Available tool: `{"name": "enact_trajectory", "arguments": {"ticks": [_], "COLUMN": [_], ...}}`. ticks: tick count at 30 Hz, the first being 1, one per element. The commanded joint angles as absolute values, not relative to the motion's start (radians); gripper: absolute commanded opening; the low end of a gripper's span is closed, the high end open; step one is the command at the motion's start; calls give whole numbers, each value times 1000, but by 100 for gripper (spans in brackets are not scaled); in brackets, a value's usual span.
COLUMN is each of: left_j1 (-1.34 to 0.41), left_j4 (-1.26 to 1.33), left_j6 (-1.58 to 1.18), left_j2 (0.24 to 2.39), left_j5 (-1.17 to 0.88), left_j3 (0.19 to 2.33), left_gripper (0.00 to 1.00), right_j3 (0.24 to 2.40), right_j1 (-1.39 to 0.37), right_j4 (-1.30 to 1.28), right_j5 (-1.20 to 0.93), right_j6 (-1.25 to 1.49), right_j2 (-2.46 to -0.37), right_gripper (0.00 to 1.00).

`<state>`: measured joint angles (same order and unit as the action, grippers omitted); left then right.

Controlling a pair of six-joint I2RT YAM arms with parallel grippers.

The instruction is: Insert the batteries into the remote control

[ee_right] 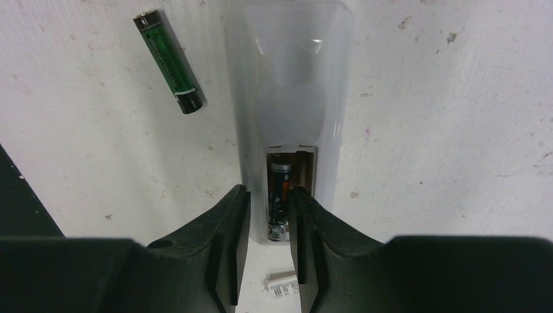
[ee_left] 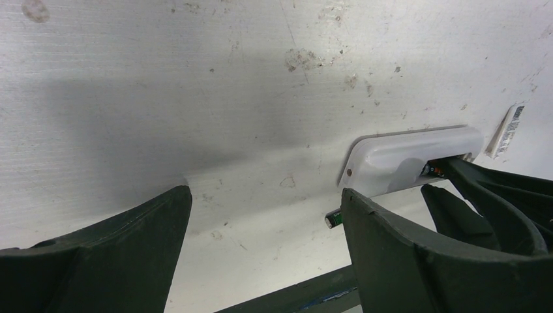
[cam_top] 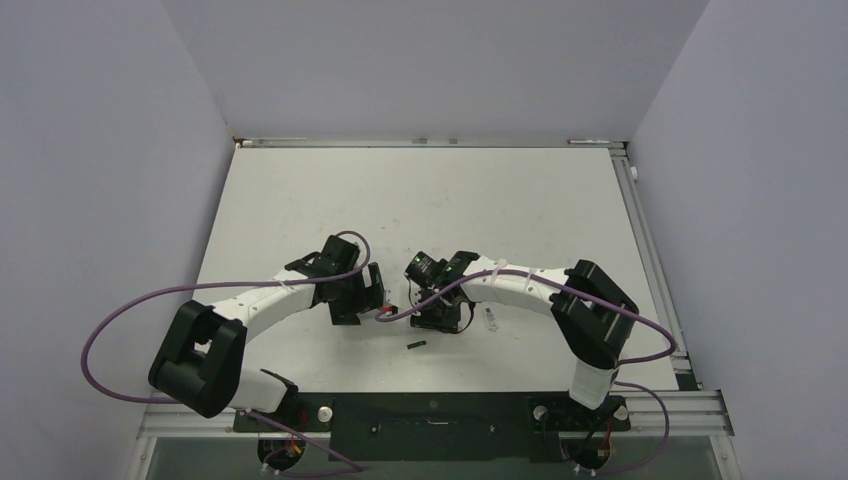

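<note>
The white remote control lies with its dark battery slot facing up. One dark battery lies in that slot. My right gripper straddles it with jaws narrowly apart; a gap shows beside the left finger. A second battery, green and black, lies loose on the table left of the remote; it also shows as a battery from above. My left gripper hangs wide open over bare table, holding nothing. The remote lies just beyond its right finger, with the loose battery's end peeking past it.
A small white piece with a barcode label lies on the table under my right fingers, also visible as a white piece from above. The dark base rail runs along the table's near edge. Grey walls enclose the table.
</note>
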<state>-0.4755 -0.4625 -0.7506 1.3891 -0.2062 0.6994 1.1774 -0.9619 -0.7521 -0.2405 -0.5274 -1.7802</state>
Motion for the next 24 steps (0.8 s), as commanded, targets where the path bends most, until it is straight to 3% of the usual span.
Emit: {"name": "enact_trajectory", "arguments": {"ticks": [1,17,24], "left_j1": [-468,-484,-514], "left_j4": [-433,-427,-426], "left_j6": [-741,-740,-752], "left_j2": [1386,1406,1418], "left_j5": [-219,-243,-244], "left_j3": [698,718,726], "left_gripper": [82,82,82], "right_j3": [1203,1157,1146], "right_j1": [-963,-960,-946], "right_j4": [-700,-651,-612], "right_j5": [-175,-96,33], "right_j6": [-519,-453,-282], "right_j2": [-1735,-1583,-1476], "right_gripper": [28,31,29]}}
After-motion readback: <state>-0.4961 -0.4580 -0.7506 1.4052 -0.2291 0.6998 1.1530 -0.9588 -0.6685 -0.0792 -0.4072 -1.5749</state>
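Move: My right fingertips are down at the remote control's open compartment, the battery in it right beneath them, a centimetre or so below. The middle of the remote lies about 3 cm to their left and level. The loose green battery is some 5 cm back and 6 cm left, and the white battery cover about 8 cm to the right, level. From my left hand, the remote's middle lies roughly 12 cm right and 1 cm back. I nudge my right hand forward at the compartment, then lift it clear of the remote, ending some 6 cm higher and about 3 cm farther forward. The wrist tilts on the way, swinging the fingertips forward by about 10 degrees and turning slightly clockwise; the fingers keep their narrow gap and carry nothing off. ##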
